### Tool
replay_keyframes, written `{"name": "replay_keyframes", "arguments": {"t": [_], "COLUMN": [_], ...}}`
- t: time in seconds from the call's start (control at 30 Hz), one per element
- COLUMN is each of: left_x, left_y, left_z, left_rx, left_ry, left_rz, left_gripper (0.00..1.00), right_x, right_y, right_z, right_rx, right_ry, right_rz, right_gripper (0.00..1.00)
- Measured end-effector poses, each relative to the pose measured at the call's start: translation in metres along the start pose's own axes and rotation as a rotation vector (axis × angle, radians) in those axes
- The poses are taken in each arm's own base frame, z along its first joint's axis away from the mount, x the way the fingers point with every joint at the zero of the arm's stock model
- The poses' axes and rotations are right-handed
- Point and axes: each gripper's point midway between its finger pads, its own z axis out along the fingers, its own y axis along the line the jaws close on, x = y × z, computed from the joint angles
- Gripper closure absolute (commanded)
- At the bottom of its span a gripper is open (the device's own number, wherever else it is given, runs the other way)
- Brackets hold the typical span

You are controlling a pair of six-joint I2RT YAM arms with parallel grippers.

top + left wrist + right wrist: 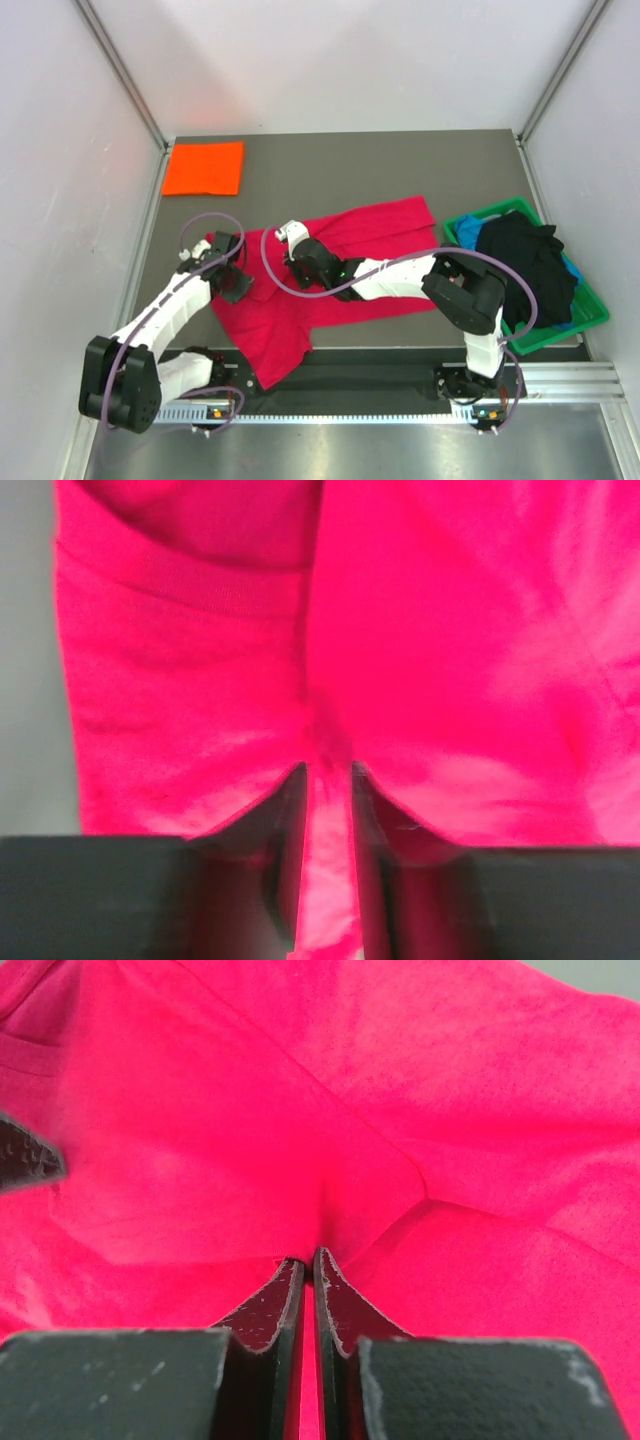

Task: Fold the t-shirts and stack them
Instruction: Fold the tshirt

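Observation:
A crimson-red t-shirt [375, 232] lies spread and rumpled across the middle of the table. My left gripper [236, 287] is down on its left part. In the left wrist view its jaws [328, 772] stand a little apart, with a ridge of red cloth [330, 880] between them. Just to its right, my right gripper [300, 268] is shut on a pinch of the same shirt [330, 1160], and only a thin red line shows between its fingertips [310, 1258]. An orange t-shirt [204, 168] lies folded flat at the back left corner.
A green bin [590, 312] stands at the right edge, holding a heap of black cloth [525, 265] with some blue cloth [467, 232] beside it. White walls close in the table on the left, right and back. The arms' bases sit on the rail at the near edge.

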Motion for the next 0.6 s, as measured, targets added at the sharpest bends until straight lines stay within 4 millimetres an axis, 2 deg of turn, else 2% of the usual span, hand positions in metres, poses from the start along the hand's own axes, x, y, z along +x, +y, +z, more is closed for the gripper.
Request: {"name": "replay_keyframes", "arguments": {"t": [0.07, 0.2, 0.33, 0.43, 0.6], "left_x": [-0.009, -0.049, -0.088, -0.113, -0.152], "left_y": [-0.004, -0.030, -0.050, -0.049, -0.024], "left_z": [-0.007, -0.027, -0.036, -0.024, 0.012], "left_rx": [-0.006, 0.010, 0.015, 0.004, -0.025], "left_ry": [-0.024, -0.159, -0.263, -0.260, -0.200], "left_rz": [0.022, 0.057, 0.103, 0.104, 0.053], "left_gripper": [0.61, 0.55, 0.54, 0.58, 0.58], "right_x": [0.000, 0.001, 0.003, 0.006, 0.008], "right_y": [0.000, 0.000, 0.001, -0.001, -0.002], "right_z": [0.000, 0.000, -0.001, -0.002, -0.003], "right_rx": [-0.003, -0.007, -0.018, -0.017, -0.017], "right_ry": [0.002, 0.008, 0.018, 0.032, 0.040], "right_rz": [-0.002, -0.004, -0.013, -0.022, -0.031], "right_gripper": [0.96, 0.96, 0.95, 0.95, 0.95]}}
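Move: The far left corner of the red t-shirt, with the left edge just below it, lies about 12 cm ahead and 8 cm left of the left hand, some 2 cm lower. From that hand, the sleeve hanging towards the robot is about 13 cm back and 7 cm right; the folded orange shirt is roughly 30 cm ahead and 9 cm left. From the right hand, the corner is about 9 cm ahead and 22 cm left. Up and forward first, then swinging left and sinking, the left hand comes free of the flap it has just laid over and arcs to the shirt's far left corner: about 10 cm forward and 10 cm left, over a 7 cm hump. Its fingers go on opening and the wrist tilts some 10–15 degrees. The right hand stays almost in place, still nearly shut on the shirt at the fold. ##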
